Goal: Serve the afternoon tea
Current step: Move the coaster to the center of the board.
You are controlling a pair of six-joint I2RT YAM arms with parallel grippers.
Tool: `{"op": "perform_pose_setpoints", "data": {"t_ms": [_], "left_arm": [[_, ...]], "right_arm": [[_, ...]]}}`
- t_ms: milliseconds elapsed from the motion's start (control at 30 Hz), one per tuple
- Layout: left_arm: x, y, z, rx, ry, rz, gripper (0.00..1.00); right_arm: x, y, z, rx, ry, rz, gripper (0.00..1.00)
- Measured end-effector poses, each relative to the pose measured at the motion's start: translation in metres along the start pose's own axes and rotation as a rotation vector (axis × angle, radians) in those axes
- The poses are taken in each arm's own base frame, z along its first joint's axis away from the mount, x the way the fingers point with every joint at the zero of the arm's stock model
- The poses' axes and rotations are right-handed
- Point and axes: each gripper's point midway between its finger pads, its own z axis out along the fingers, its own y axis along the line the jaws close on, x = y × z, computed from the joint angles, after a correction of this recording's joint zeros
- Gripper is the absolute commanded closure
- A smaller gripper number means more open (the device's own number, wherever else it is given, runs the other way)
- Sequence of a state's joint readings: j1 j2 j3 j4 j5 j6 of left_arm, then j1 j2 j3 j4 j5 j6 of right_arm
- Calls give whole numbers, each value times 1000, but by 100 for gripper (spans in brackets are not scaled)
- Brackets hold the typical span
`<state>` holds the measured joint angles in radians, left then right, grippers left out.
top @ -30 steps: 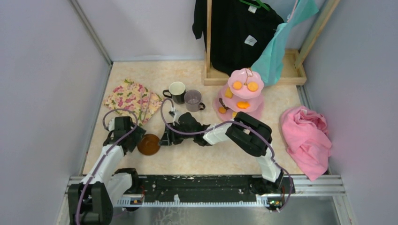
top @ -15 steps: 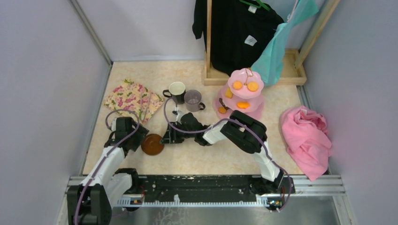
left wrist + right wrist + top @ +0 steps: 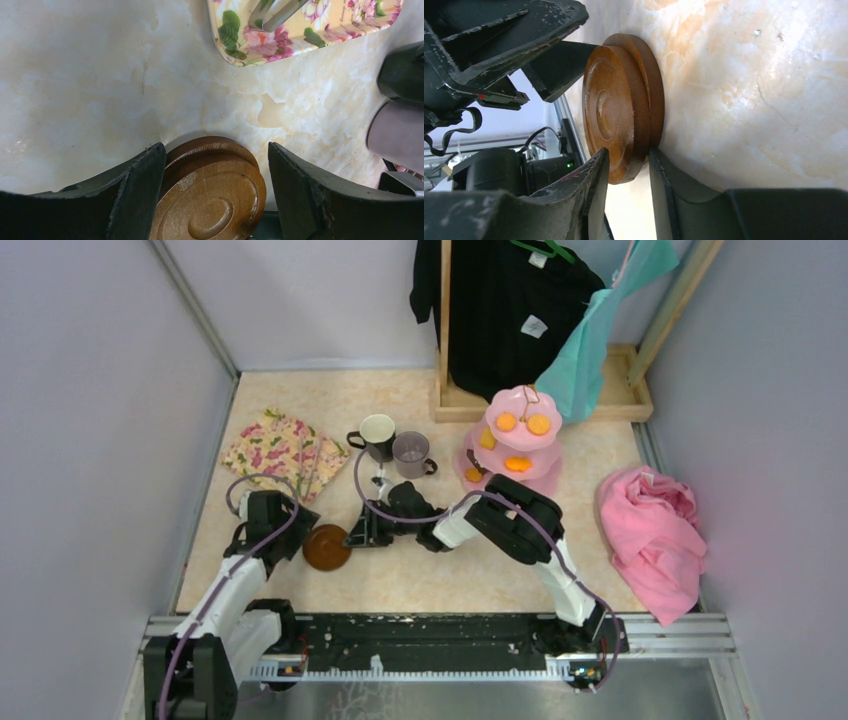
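Note:
Two round brown coasters (image 3: pixel 326 547) lie stacked on the marble table, left of centre. My left gripper (image 3: pixel 305 538) stands open astride the coasters (image 3: pixel 210 200), its left finger against their rim and a gap on the right. From the other side my right gripper (image 3: pixel 352 537) pinches the coasters (image 3: pixel 619 110) at their near rim, one pad on the top face and one at the bottom edge by the table. The black mug (image 3: pixel 377 433) and smoky mug (image 3: pixel 410 452) stand behind. The pink stand (image 3: pixel 520 440) carries orange snacks (image 3: pixel 522 423).
A flower-patterned tray (image 3: pixel 280 450) lies at the back left, with metal tongs (image 3: pixel 275 12) on it. A crumpled pink cloth (image 3: pixel 655 530) sits at the right. A wooden rack with a black shirt (image 3: pixel 510 310) stands at the back.
My right gripper's jaws have narrowed round the coaster stack's rim. The stack and the left gripper have shifted slightly to the right.

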<state>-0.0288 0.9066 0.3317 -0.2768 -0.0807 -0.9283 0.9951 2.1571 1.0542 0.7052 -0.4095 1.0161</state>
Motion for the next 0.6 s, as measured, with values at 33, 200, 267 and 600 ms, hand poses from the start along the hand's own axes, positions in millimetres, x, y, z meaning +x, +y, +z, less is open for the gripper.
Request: {"op": "perform_pose_setpoints", "data": {"t_ms": [33,200,267,600], "left_arm": [[0,-1,0,4,-2,0,18],[-1,-3,2,22,-15,1,18],[-2,-4,3,28,-19,2,18],[-1,-8,5,61,-23,3,18]], "right_arm": [[1,-2,0,1,1,8,72],[2,-6,1,8,8,43,88],[2,-7,0,8,6,52,91],[0,-10,-8,10,-10,67,92]]}}
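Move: The upper of two stacked coasters has its rim between the right hand's parted fingers, its middle about 5 cm to that hand's left, 2 cm back and 1 cm lower; the lower coaster is under it, about 6 cm left and 1 cm back of the right hand. From the left hand the upper coaster lies some 5 cm back and 4 cm right, 2 cm lower. The floral tray is roughly 16 cm ahead and 5 cm left of the left hand; the dark mug is about 21 cm ahead and 5 cm right of the right hand. Down by a bit under 1 cm goes the right hand as its fingers close on the upper coaster's rim and pinch it; then it draws about 1 cm to the right with the coaster held. The left hand, fingers still wide, eases about 1 cm forward with its tips lifting slightly, one finger staying against the stack's left side. ##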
